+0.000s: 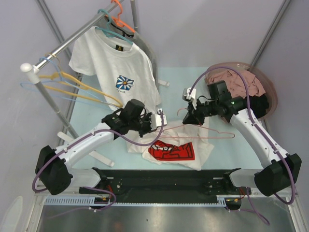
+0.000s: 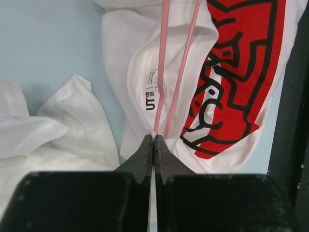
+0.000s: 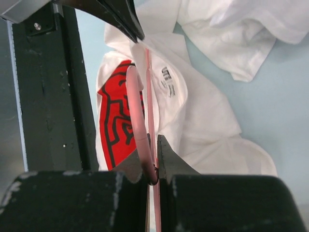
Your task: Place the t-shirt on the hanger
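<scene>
The t-shirt (image 1: 171, 151), white with a red chest print, lies crumpled on the pale blue table near the front edge. The thin pink hanger (image 1: 219, 131) is held level just above it. My left gripper (image 1: 159, 121) is shut on the hanger's wire; in the left wrist view the hanger wires (image 2: 161, 72) run away over the t-shirt (image 2: 241, 72). My right gripper (image 1: 190, 116) is shut on the hanger (image 3: 135, 111) at the base of its curved hook, above the t-shirt (image 3: 193, 111).
A clothes rail (image 1: 63, 46) at back left carries a daisy-print white shirt (image 1: 113, 63) on a teal hanger (image 1: 113, 34), plus yellow hangers (image 1: 77, 84). A round basket (image 1: 270, 87) with pinkish clothes stands at back right. A black rail (image 1: 164, 179) runs along the near edge.
</scene>
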{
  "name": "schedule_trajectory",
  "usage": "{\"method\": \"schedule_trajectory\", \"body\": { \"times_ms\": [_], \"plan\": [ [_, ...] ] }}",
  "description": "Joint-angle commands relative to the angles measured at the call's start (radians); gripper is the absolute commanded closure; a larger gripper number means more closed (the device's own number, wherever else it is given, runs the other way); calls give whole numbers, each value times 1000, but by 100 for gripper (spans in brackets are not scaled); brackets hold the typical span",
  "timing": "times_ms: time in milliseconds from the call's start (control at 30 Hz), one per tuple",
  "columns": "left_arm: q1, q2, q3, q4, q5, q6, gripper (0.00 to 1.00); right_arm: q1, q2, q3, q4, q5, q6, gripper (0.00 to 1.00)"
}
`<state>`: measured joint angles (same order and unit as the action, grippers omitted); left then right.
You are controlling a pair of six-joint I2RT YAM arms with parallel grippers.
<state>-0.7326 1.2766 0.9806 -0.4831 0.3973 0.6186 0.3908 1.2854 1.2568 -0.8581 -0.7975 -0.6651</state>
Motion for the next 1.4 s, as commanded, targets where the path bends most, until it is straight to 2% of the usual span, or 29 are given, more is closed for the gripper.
{"method": "schedule_trajectory", "body": {
  "times_ms": [0, 167, 300, 633, 800, 900, 933, 1033, 1133, 1233, 1367],
  "plan": [
    [1, -34, 73, 14, 44, -43, 100, 28, -3, 3, 91, -141, 25, 100],
    [1, -40, 108, 20, 75, -63, 100, 57, 15, 3, 132, -178, 22, 100],
    [-5, -49, 125, 20, 115, -71, 100, 85, 45, 3, 276, -164, 87, 100],
    [-10, -76, 182, 47, 166, -128, 100, 181, 156, 3, 484, -141, 169, 100],
    [-10, -79, 194, 20, 204, -128, 100, 204, 193, 3, 657, -161, 249, 100],
    [-4, -95, 191, -27, 163, -109, 90, 215, 200, 3, 714, -178, 285, 100],
    [11, -112, 188, -38, 147, -99, 80, 218, 203, 3, 718, -181, 286, 100],
    [47, -152, 204, -81, 85, -21, 63, 223, 196, 3, 720, -198, 292, 100],
    [97, -163, 242, -139, 34, 79, 53, 232, 193, 3, 715, -207, 291, 100],
    [107, -151, 262, -245, 9, 200, 47, 238, 190, 3, 729, -213, 297, 100],
    [107, -135, 239, -307, 15, 262, 42, 243, 180, 3, 746, -210, 303, 100]
  ]
}}
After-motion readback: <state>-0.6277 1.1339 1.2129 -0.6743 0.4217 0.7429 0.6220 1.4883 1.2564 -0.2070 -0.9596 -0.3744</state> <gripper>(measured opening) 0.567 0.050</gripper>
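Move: The t-shirt's neck edge is already pinched between the left fingertips. From there the middle of the pink hanger, gripped by the right hand, lies about 14 cm to the right, 3 cm farther out and some 6 cm higher. The neck label shows roughly 8 cm right, 3 cm out and 12 cm below the left hand, and the red print 9 cm right, 3 cm back and 14 cm down. From the right hand the pinched neck is about 14 cm left, 3 cm back and 6 cm lower. The pink hanger, kept in the right hand's grip, is fed some 13 cm left into the t-shirt's neck, rising a little late on as that wrist levels its fingers by about 20 degrees. The left hand meanwhile pulls the neck edge up about 8 cm and slightly right over the hanger, then opens, lets go of the cloth, and backs off left, upward and forward. ##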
